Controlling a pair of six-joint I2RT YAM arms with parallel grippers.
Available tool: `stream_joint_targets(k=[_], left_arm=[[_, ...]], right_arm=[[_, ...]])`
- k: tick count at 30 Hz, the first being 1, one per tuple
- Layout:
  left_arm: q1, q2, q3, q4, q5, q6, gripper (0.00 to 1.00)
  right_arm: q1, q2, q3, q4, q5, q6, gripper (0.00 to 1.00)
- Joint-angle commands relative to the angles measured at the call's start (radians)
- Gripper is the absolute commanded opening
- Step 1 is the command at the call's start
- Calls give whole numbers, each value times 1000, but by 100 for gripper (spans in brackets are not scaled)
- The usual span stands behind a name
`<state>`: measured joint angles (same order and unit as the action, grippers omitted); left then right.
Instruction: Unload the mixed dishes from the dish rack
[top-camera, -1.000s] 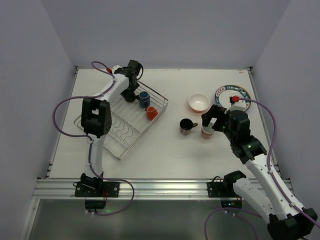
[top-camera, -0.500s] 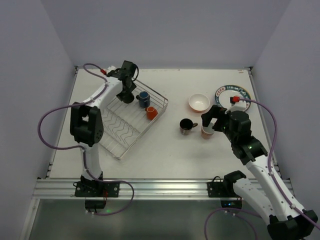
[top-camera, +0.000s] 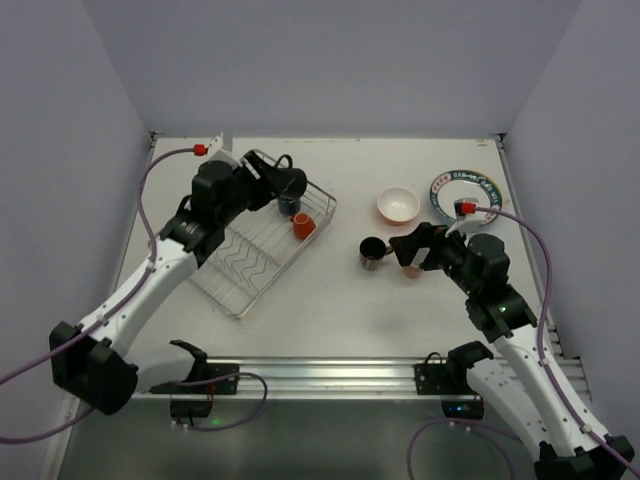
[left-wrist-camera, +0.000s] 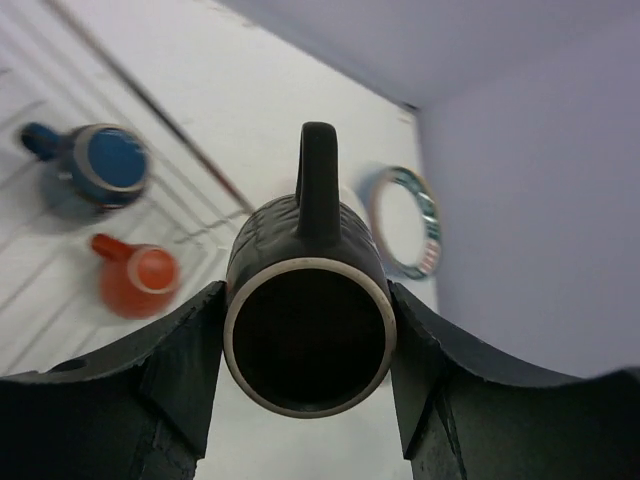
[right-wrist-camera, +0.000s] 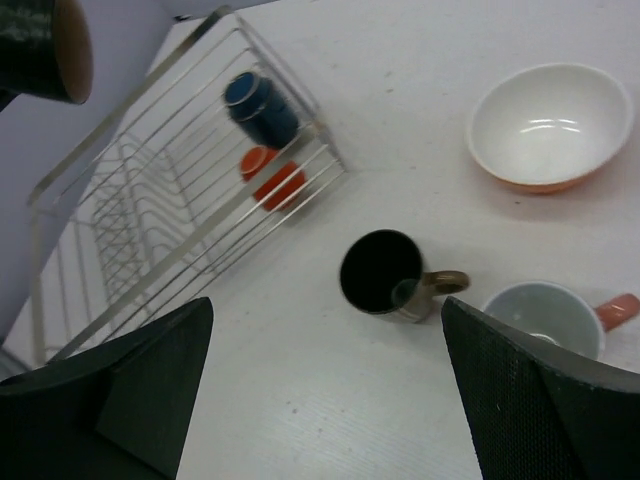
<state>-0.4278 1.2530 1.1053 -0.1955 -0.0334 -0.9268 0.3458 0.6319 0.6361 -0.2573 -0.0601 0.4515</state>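
My left gripper (top-camera: 284, 184) (left-wrist-camera: 308, 345) is shut on a black mug (left-wrist-camera: 310, 300), its fingers (left-wrist-camera: 175, 350) pressing both sides. It holds the mug lying sideways above the far corner of the dish rack (top-camera: 240, 262) (right-wrist-camera: 150, 235); the mug's (right-wrist-camera: 40, 45) rim shows in the right wrist view. A blue mug (top-camera: 290, 206) (left-wrist-camera: 100, 165) (right-wrist-camera: 260, 110) and an orange mug (top-camera: 302, 226) (left-wrist-camera: 140, 282) (right-wrist-camera: 272, 180) stay in the rack. My right gripper (top-camera: 408, 250) (right-wrist-camera: 325, 380) hangs open over the table near the brown mug (top-camera: 371, 252) (right-wrist-camera: 385, 272) and the pink mug (right-wrist-camera: 545, 318).
An orange bowl (top-camera: 398, 205) (right-wrist-camera: 548, 125), white inside, and a pattern-rimmed white plate (top-camera: 465, 188) (left-wrist-camera: 405, 220) sit at the back right of the table (top-camera: 330, 300). Walls close in the back and both sides.
My left arm has swung round and lifted the black mug up out of the rack's back corner, a little to the right. The right gripper has tilted slightly leftward.
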Motion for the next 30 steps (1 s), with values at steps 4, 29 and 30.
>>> stream_joint_targets(k=[4,29,30], left_arm=[[-80,-211,-261,676,476,-137,0],[-313,-150,-529,1108,481,-552,0],[-315,-149,-529,1102,477,-558,0]], right_arm=[[-2,-83,-16,298,-548,70,97],[116,46,36,552,-771,144,67],[122,51,39,547,-762,135,67]])
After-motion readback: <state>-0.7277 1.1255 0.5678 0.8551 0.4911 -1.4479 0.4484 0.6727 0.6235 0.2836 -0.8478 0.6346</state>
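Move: The left hand already holds the black mug up; the right gripper it is brought to lies roughly 25 cm to its right, 11 cm back and 5 cm lower. Some 22 cm below the left hand stand the blue mug, about 11 cm ahead, and the orange mug, about 4 cm ahead and 2 cm right. From the empty right hand the black mug is about 11 cm ahead, 25 cm left and 5 cm up; the brown mug is 9 cm ahead, 6 cm left and 18 cm below. Keeping its grip on the black mug, the left hand swings back about 19 cm and right about 12 cm, away from over the rack, rising a little and turning clockwise to point the mug at the right gripper. The right hand comes to meet the mug, drawing back, left and up about 10 cm each and turning some 50 degrees counter-clockwise, its fingers narrowing from wide open but staying open just short of the mug's rim. ##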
